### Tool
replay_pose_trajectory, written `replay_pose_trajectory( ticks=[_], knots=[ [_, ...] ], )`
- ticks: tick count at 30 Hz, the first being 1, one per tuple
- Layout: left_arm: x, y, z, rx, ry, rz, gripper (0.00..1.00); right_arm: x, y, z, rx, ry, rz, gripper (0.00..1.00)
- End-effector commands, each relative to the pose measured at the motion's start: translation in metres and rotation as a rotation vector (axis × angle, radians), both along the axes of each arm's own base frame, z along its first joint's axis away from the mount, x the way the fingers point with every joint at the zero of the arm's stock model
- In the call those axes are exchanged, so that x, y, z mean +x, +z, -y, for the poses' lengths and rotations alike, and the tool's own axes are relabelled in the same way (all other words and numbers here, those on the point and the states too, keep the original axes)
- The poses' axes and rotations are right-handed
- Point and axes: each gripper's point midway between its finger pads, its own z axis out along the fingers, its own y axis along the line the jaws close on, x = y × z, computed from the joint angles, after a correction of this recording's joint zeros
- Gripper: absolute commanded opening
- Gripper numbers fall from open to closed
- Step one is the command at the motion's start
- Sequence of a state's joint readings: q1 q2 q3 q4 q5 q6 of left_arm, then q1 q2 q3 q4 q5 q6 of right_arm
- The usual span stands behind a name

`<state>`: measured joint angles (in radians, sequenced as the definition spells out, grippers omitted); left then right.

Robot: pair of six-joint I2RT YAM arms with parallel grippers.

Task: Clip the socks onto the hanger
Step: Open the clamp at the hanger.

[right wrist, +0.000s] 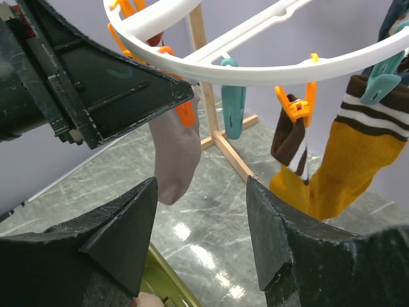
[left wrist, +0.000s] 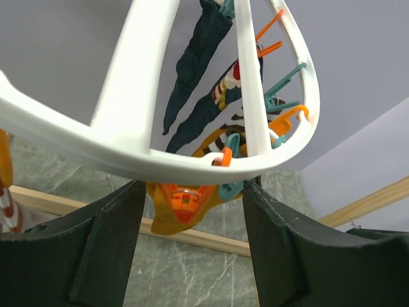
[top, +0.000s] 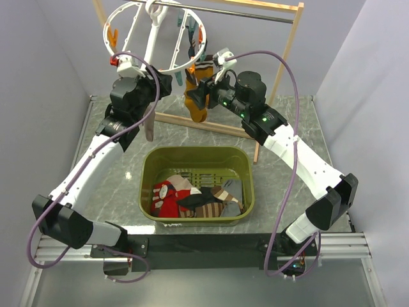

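The white ring hanger (top: 137, 13) hangs from the rack rod with orange and teal clips. A mustard sock (top: 195, 102) and a grey-taupe sock (top: 149, 128) dangle from it. My left gripper (top: 165, 82) is open just under the ring's rim (left wrist: 160, 163), and an orange clip (left wrist: 182, 198) hangs beyond its fingertips (left wrist: 193, 188). A dark navy sock (left wrist: 192, 70) is clipped further along. My right gripper (right wrist: 202, 185) is open and empty beside the mustard sock. The mustard sock's brown striped cuff (right wrist: 291, 144) hangs in an orange clip.
A green basket (top: 150, 167) in the middle of the table holds a red sock (top: 167, 195) and a brown striped one (top: 214, 204) among others. The wooden rack frame (top: 281, 57) stands behind, and its base bar (top: 204, 125) lies across the table.
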<state>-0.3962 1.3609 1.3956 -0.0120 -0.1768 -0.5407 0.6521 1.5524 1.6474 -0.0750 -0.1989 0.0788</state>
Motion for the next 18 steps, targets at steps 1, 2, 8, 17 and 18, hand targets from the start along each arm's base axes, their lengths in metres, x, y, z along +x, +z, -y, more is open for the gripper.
replay_pose_trajectory(
  ticks=[1, 2, 8, 17, 18],
  knots=[
    [0.0007, 0.0291, -0.0003, -0.004, 0.006, 0.073, 0.67, -0.0034, 0.0222, 0.0053, 0.017, -0.016, 0.062, 0.64],
    [0.0019, 0.0269, -0.0012, -0.004, 0.014, 0.07, 0.67, -0.0032, 0.0222, 0.0055, 0.018, -0.017, 0.061, 0.64],
    [0.004, 0.032, -0.0008, -0.019, 0.017, 0.095, 0.62, -0.0032, 0.0233, 0.0049, 0.019, -0.017, 0.064, 0.64],
    [0.0024, 0.0355, -0.0037, -0.005, 0.024, 0.104, 0.44, -0.0029, 0.023, 0.0029, 0.025, -0.011, 0.058, 0.64],
    [0.0022, 0.0354, -0.0038, -0.004, 0.024, 0.101, 0.37, -0.0036, 0.0237, 0.0025, 0.028, -0.008, 0.054, 0.64]
  ],
)
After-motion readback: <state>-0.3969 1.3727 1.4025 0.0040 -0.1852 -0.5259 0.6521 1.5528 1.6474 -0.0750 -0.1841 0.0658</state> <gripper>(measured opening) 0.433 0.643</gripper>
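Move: The empty orange clip on the hanger's near rim sits about 2 cm ahead of the left hand, centred between its open fingers and roughly level with them. Some 4 cm to the left hand's right and 3 cm ahead hangs a teal clip; the orange clip on the mustard socks is about 8 cm right and 5 cm ahead, the grey socks' clip roughly 12 cm left and 2 cm ahead. From the right hand, the empty clip lies about 5 cm forward, 8 cm left and 2 cm up. The left hand all but stays in place just under the near rim, easing forward only about half a centimetre and keeping its fingers pointed straight out around the empty orange clip. Its fingers then close, slowly at first and faster towards the end, from about two thirds open to somewhat under half, until they come onto both sides of the clip and begin to pinch its arms together. ##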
